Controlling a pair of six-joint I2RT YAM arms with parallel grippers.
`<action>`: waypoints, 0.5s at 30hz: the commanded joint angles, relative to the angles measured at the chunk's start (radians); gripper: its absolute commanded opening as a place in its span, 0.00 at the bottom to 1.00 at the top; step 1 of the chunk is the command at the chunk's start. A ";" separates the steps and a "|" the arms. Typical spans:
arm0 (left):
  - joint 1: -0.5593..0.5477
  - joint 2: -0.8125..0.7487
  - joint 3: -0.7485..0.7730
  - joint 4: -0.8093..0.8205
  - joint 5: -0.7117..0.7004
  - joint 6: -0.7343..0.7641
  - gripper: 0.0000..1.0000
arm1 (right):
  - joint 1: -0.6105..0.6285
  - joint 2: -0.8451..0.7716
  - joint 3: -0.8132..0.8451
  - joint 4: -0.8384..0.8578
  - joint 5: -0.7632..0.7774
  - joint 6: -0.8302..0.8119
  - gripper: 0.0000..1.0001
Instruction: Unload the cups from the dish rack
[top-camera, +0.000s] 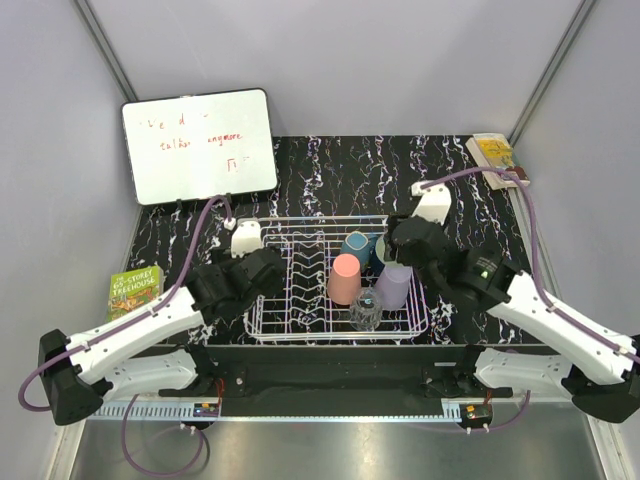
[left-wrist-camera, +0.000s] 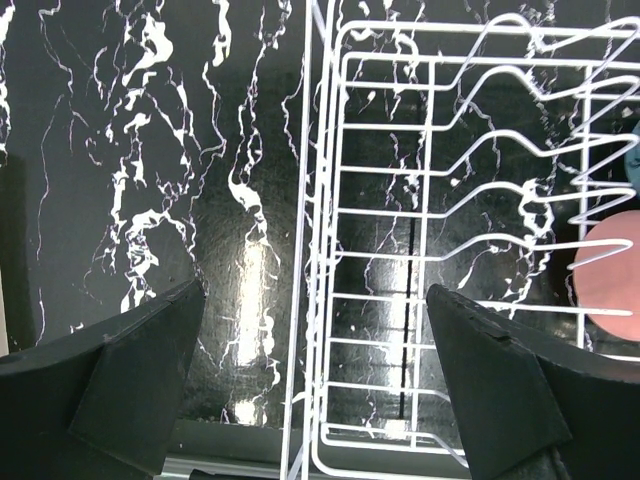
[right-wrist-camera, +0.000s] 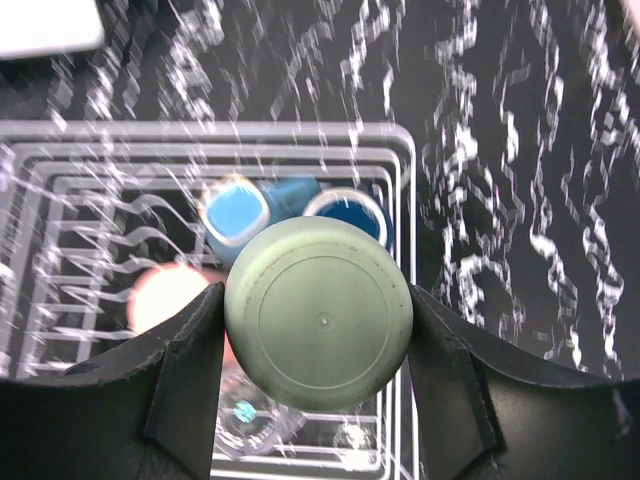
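Note:
The white wire dish rack (top-camera: 298, 296) sits mid-table. In it stand a salmon pink cup (top-camera: 344, 278), a lavender cup (top-camera: 393, 287), a teal cup (top-camera: 356, 245) and a clear glass (top-camera: 365, 310). My right gripper (top-camera: 402, 246) hovers over the rack's right end. In the right wrist view it (right-wrist-camera: 316, 322) is shut on an upside-down pale green cup (right-wrist-camera: 320, 312), with teal (right-wrist-camera: 235, 215), dark blue (right-wrist-camera: 350, 210), pink (right-wrist-camera: 165, 295) and glass (right-wrist-camera: 245, 420) cups below. My left gripper (top-camera: 262, 268) hangs open and empty (left-wrist-camera: 315, 370) over the rack's left rim (left-wrist-camera: 305, 250). The pink cup (left-wrist-camera: 610, 275) shows at the right edge.
A whiteboard (top-camera: 198, 146) leans against the back left wall. A green book (top-camera: 135, 290) lies at the left table edge, and another book (top-camera: 494, 152) lies at the back right corner. Black marbled tabletop (top-camera: 330, 170) surrounds the rack.

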 joint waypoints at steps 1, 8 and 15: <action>-0.003 0.002 0.076 0.032 -0.041 0.000 0.99 | 0.004 0.010 0.145 0.004 0.075 -0.099 0.00; -0.001 -0.171 0.022 0.393 0.087 0.070 0.99 | 0.001 -0.025 0.123 0.210 -0.106 -0.127 0.00; 0.008 -0.364 -0.160 0.877 0.302 0.164 0.99 | -0.155 -0.087 -0.020 0.573 -0.466 -0.038 0.00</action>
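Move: The green cup, already in my right hand's grip and clear of the rack, lies about 33 cm right of my left hand, 6 cm ahead and 9 cm above. From that hand the coral cup stands some 21 cm right, 1 cm ahead, the light blue one 24 cm right and 8 cm ahead, both about 6 cm lower. My right hand takes the cup towards my left gripper, 33 cm left, 3 cm back and 11 cm down; from the right hand, the purple cup sits 3 cm back, 1 cm left and 16 cm below. I keep my right hand's pinch on the green cup and carry it up about 7 cm, then left about 5 cm towards my left hand, its fingers swinging leftward. Meanwhile my left hand, still open and empty, rises some 10 cm and goes 5 cm right towards the cup, rolling its right side up some 30 degrees and tipping its fingers up. ##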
